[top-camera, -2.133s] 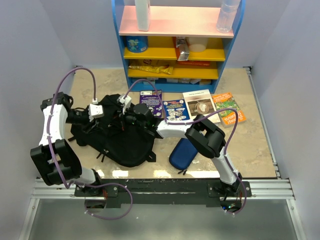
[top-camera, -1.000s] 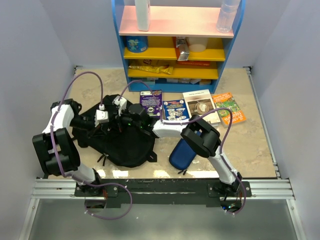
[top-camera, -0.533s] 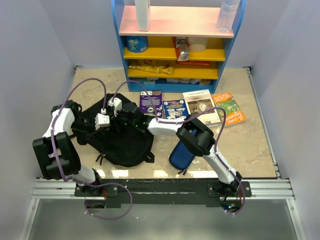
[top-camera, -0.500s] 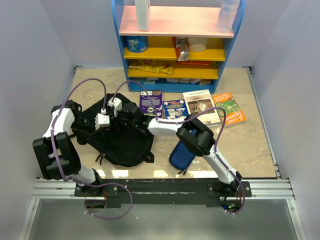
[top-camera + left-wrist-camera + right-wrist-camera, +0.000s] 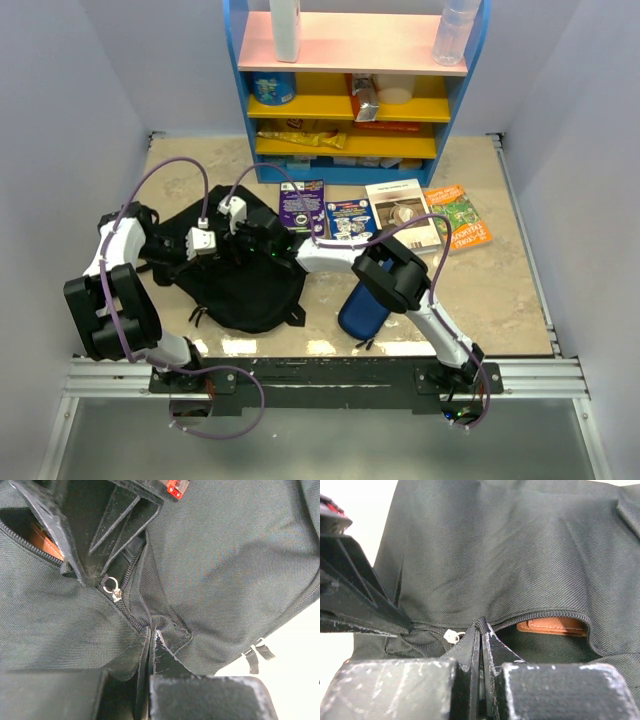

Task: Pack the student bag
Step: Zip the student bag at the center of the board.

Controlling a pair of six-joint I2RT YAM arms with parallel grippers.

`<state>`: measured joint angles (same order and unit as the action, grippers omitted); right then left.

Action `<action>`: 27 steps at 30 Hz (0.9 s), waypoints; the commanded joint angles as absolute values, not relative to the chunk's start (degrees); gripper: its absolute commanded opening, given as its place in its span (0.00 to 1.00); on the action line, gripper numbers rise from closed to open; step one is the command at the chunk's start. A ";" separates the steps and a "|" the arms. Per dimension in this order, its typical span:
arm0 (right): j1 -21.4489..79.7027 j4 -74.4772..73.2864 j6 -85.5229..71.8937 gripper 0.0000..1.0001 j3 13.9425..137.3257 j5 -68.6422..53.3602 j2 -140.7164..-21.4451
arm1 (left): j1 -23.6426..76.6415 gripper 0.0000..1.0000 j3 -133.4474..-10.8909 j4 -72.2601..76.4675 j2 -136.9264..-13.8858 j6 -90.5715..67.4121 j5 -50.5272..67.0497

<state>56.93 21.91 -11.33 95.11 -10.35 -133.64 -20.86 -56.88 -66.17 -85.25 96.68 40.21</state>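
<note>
The student bag (image 5: 245,295) is a black fabric backpack lying at the left of the table. In the left wrist view my left gripper (image 5: 151,630) is shut on a fold of the bag's fabric (image 5: 225,555) beside the zipper, just below the silver zipper slider (image 5: 113,588). My right gripper (image 5: 482,625) is shut on a black tab at the zipper's edge, next to the slider (image 5: 452,636). The zipper gapes a little, and a brown leather piece (image 5: 551,626) shows inside. From above, both grippers (image 5: 222,252) (image 5: 243,243) meet over the bag's upper part.
Several books lie in a row to the right of the bag: purple (image 5: 302,205), blue (image 5: 350,220), cream (image 5: 402,212), orange-green (image 5: 457,215). A dark-blue pencil case (image 5: 365,305) lies near the right arm. A blue shelf unit (image 5: 355,90) with bottles and packets stands at the back.
Both grippers have moved only a little, staying shut on the bag. The bag's top has shifted left, and the right arm has stretched further left.
</note>
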 commanded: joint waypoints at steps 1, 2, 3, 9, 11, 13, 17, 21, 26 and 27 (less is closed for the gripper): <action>50.28 23.38 -8.96 0.00 95.62 8.44 -131.57 | -23.03 0.00 -55.20 -75.50 -84.46 96.85 30.59; 50.19 22.86 -8.96 0.00 96.50 8.52 -131.75 | -23.03 0.00 -55.11 -75.50 -84.55 96.86 30.50; 50.10 22.24 -8.09 0.00 97.11 10.09 -132.01 | -23.03 0.00 -55.19 -75.50 -84.64 96.94 30.50; 49.05 14.52 -7.56 0.00 102.91 20.12 -133.94 | -23.03 0.00 -54.67 -75.50 -84.73 97.12 30.76; 48.78 13.10 -6.68 0.00 104.58 23.20 -135.00 | -23.03 0.00 -54.41 -75.50 -84.64 97.47 30.59; 48.52 13.27 -5.01 0.00 105.03 24.95 -135.35 | -23.12 0.00 -54.40 -75.50 -84.64 97.56 30.32; 47.38 12.22 -3.69 0.00 108.09 26.19 -136.40 | -23.03 0.00 -54.14 -75.50 -84.11 97.91 29.53; 47.02 9.32 -0.27 0.00 113.54 30.48 -139.65 | -23.11 0.00 -53.70 -75.59 -84.20 98.35 28.74; 46.84 7.82 2.11 0.00 117.78 32.53 -142.21 | -23.03 0.00 -54.31 -75.50 -84.29 98.44 28.82; 46.85 8.43 1.59 0.00 116.99 30.87 -140.55 | -23.11 0.00 -54.66 -75.50 -84.29 98.18 29.52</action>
<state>52.51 5.91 -4.01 114.41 16.97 -142.71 -22.11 -55.40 -65.34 -85.23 98.41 35.46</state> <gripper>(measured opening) 0.007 0.014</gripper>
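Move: The right fingers already hold the pull of the slider, which sits some 2 cm back and 1 cm left of them; the zip's far end lies about 14 cm ahead, 6 cm right and 1 cm down. The brown notebook shows in the opening, 5 cm ahead, 1 cm right and 2 cm below; the purple book is 11 cm ahead, 17 cm right, 5 cm lower. From the left hand, pinching at the closed end, the far end is about 18 cm ahead, 9 cm right. The right hand drags the held zip pull about 13 cm forward, veering right; left still pinches the bag. ##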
